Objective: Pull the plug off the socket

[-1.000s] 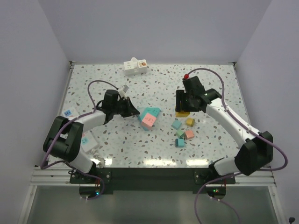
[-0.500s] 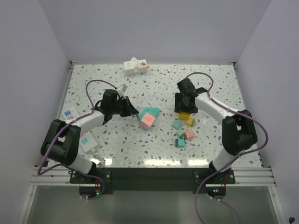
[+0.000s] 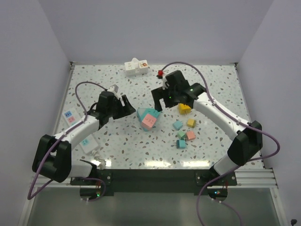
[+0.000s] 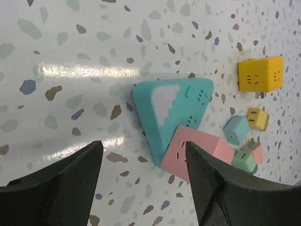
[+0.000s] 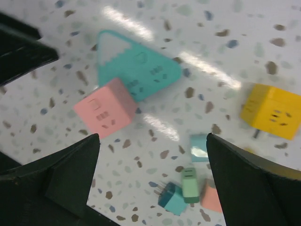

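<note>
A teal triangular socket [image 3: 151, 112] lies flat mid-table with a pink cube plug [image 3: 149, 121] stuck in its near corner. Both show in the left wrist view, socket [image 4: 171, 106] and plug [image 4: 202, 153], and in the right wrist view, socket [image 5: 136, 66] and plug [image 5: 104, 113]. My left gripper [image 3: 128, 107] is open and empty, just left of the socket, its gap [image 4: 142, 146] facing the socket's edge and the plug. My right gripper [image 3: 160, 98] is open and empty, hovering above the socket's far right side [image 5: 153, 137].
A yellow cube adapter [image 3: 184, 108] lies right of the socket. Several small plugs lie nearer: light blue [image 3: 177, 125], yellow [image 3: 191, 123], pink [image 3: 190, 135], green [image 3: 181, 134], teal [image 3: 180, 143]. A white socket block [image 3: 137, 67] stands at the back edge. Labelled cards [image 3: 70, 115] lie far left.
My right gripper has swung left and back, from over the yellow cube to beside the teal socket. My left gripper has drawn back slightly to the left. Socket and plug stay joined.
</note>
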Available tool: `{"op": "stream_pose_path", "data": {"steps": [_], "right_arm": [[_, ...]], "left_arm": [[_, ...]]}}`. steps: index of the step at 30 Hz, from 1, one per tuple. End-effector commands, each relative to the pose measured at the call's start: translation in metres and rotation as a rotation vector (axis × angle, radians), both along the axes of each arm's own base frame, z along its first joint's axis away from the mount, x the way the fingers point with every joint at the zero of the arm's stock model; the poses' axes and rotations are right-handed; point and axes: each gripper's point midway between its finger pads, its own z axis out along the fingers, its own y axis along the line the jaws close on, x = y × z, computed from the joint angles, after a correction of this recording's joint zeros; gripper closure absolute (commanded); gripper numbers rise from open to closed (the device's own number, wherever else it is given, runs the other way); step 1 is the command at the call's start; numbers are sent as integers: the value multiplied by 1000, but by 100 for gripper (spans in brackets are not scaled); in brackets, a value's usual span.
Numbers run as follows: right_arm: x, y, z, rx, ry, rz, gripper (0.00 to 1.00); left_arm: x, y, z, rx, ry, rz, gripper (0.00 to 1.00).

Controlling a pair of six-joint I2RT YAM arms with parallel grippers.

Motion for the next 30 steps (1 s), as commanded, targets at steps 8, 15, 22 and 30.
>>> {"op": "stream_pose_path", "data": {"steps": [8, 15, 22, 30], "right_arm": [[-62, 100, -33, -63, 7, 579, 1], [-43, 110, -66, -143, -36, 579, 2], [-44, 127, -104, -146, 40, 628, 1], [-54, 129, -130, -99, 189, 527, 38]], "left_arm": [[-14, 33, -11, 36, 32, 149, 10], [-24, 39, -17, 33, 44, 163, 7], [-30, 40, -25, 18, 52, 159, 5], [-32, 26, -33, -40, 60, 95, 5]]}}
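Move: The pink plug, still on the near corner of the teal socket, is about 12 cm to the right hand's left, 5 cm back and 15 cm below it. The socket's middle lies some 3 cm beyond the plug. From the right hand, the yellow plug stands about 10 cm to the right and 4 cm ahead, and the light-blue cube about 6 cm right and 7 cm back. From the left hand, the pink plug is roughly 10 cm right, 5 cm back, 6 cm below. The pink plug gets the wide-open right gripper: the hand sweeps left and a little back, turning about 30 degrees counter-clockwise, then sinks some 14 cm in all over the plug, and at the bottom the fingers close onto its two sides. The left hand meanwhile moves down, back and left, about 4 cm each, opening the rest of the way. ##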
